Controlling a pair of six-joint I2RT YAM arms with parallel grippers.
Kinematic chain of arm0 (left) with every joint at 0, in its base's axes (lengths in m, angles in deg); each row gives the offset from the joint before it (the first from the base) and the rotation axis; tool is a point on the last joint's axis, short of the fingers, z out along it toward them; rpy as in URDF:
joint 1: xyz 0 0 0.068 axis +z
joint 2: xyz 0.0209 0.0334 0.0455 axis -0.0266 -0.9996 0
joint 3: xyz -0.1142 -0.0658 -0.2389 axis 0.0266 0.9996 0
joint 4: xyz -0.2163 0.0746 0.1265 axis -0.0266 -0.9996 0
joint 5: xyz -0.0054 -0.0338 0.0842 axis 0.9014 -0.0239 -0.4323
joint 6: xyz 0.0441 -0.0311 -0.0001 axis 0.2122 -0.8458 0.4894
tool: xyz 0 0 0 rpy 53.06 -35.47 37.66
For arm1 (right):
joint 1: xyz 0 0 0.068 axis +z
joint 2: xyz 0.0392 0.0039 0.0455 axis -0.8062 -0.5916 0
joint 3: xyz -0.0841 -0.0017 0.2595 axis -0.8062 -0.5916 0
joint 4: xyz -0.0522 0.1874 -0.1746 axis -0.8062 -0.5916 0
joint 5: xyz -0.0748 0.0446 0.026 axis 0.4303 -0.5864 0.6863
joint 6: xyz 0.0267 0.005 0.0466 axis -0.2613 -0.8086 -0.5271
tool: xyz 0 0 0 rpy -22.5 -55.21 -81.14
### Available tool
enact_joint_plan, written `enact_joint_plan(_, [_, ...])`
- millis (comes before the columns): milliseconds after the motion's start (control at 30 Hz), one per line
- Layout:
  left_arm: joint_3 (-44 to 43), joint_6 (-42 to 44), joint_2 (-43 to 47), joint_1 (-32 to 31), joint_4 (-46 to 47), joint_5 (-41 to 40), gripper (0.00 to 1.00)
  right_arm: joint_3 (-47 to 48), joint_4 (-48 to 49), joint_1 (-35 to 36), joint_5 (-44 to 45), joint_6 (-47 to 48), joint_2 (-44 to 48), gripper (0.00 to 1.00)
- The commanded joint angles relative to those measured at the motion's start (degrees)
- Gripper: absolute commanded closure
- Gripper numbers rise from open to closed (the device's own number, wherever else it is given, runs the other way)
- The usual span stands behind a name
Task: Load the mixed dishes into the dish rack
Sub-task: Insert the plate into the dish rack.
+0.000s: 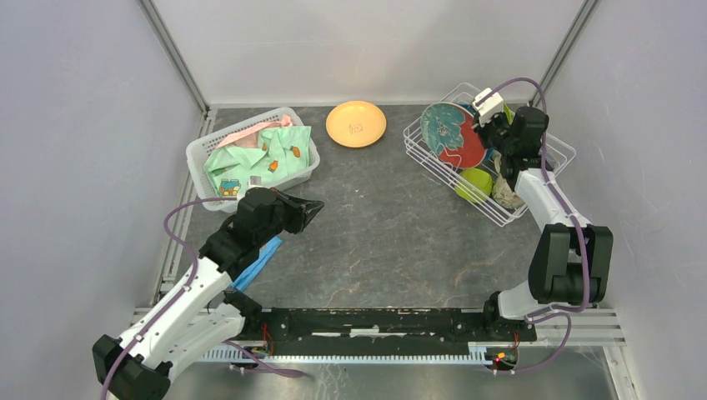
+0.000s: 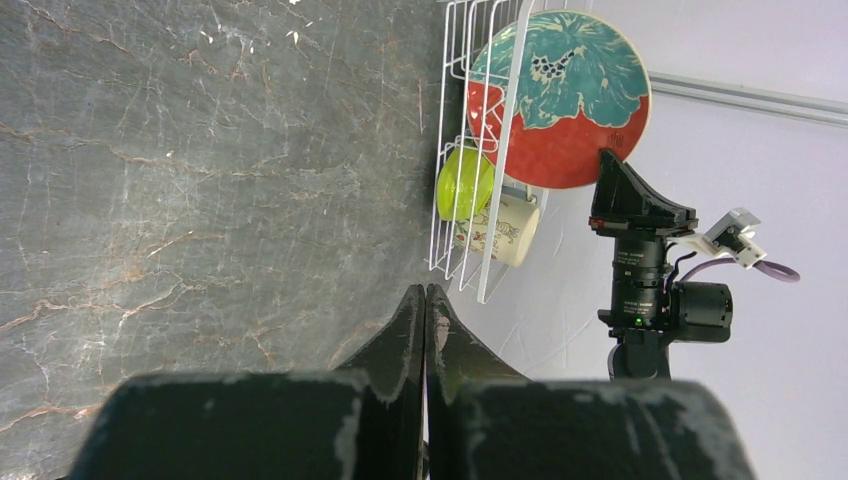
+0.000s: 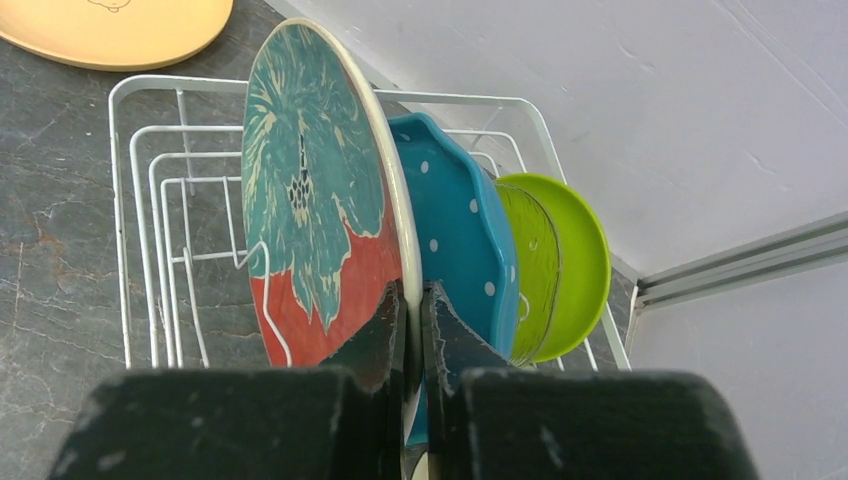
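The white wire dish rack [image 1: 433, 171] stands at the right of the table. A red plate with a teal flower [image 3: 310, 220] stands on edge in it, and my right gripper [image 3: 413, 300] is shut on its cream rim. Behind it stand a blue white-dotted plate [image 3: 455, 230] and a lime-green plate [image 3: 570, 260]. A lime-green dish [image 2: 463, 183] and a beige mug [image 2: 500, 228] lie at the rack's near end. An orange plate [image 1: 356, 123] lies flat on the table, left of the rack. My left gripper [image 1: 315, 208] hovers shut and empty over the table's left middle.
A white plastic basket [image 1: 196, 154] of clothes sits at the back left. A folded blue cloth [image 1: 258, 260] lies partly under my left arm. Grey walls close in the back and both sides, and the rack stands close to the right wall.
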Motion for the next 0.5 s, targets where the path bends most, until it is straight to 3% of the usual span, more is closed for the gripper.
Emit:
enact_joint_plan(0, [0.0, -1.2, 0.2, -0.2, -0.2, 0.0, 0.98, 1.1, 11.9, -0.6, 2.7, 1.9, 1.9, 0.9])
enact_joint_plan(200, [0.1, -1.2, 0.1, -0.2, -0.1, -0.3, 0.98, 0.6, 12.4, -0.6, 4.3, 0.2, 2.0, 0.74])
enact_joint_plan(467, [0.0, -1.2, 0.3, -0.2, -0.3, -1.4, 0.98, 3.4, 5.6, -0.6, 9.6, -5.2, 3.7, 0.37])
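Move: At its right-hand rim the right fingers already hold the red-and-teal plate, which is in the rack; its middle lies about 6 cm ahead, 5 cm left and 6 cm below. The blue dotted plate stands just to its right, some 5 cm ahead of this hand and 1 cm right; the green plate is about 10 cm ahead and 7 cm right, the green bowl 8 cm back and 2 cm right. From the idle left hand the red-and-teal plate is roughly 27 cm ahead and 33 cm right. Opening from a pinch to a little over half wide, the right fingers let go of the plate's rim while the hand eases up about 1.5 cm, with a drift of about 1 cm to the right and nearly as much forward. It tips up slightly, and the rim still lies between the spread fingers, closer to the left one. ##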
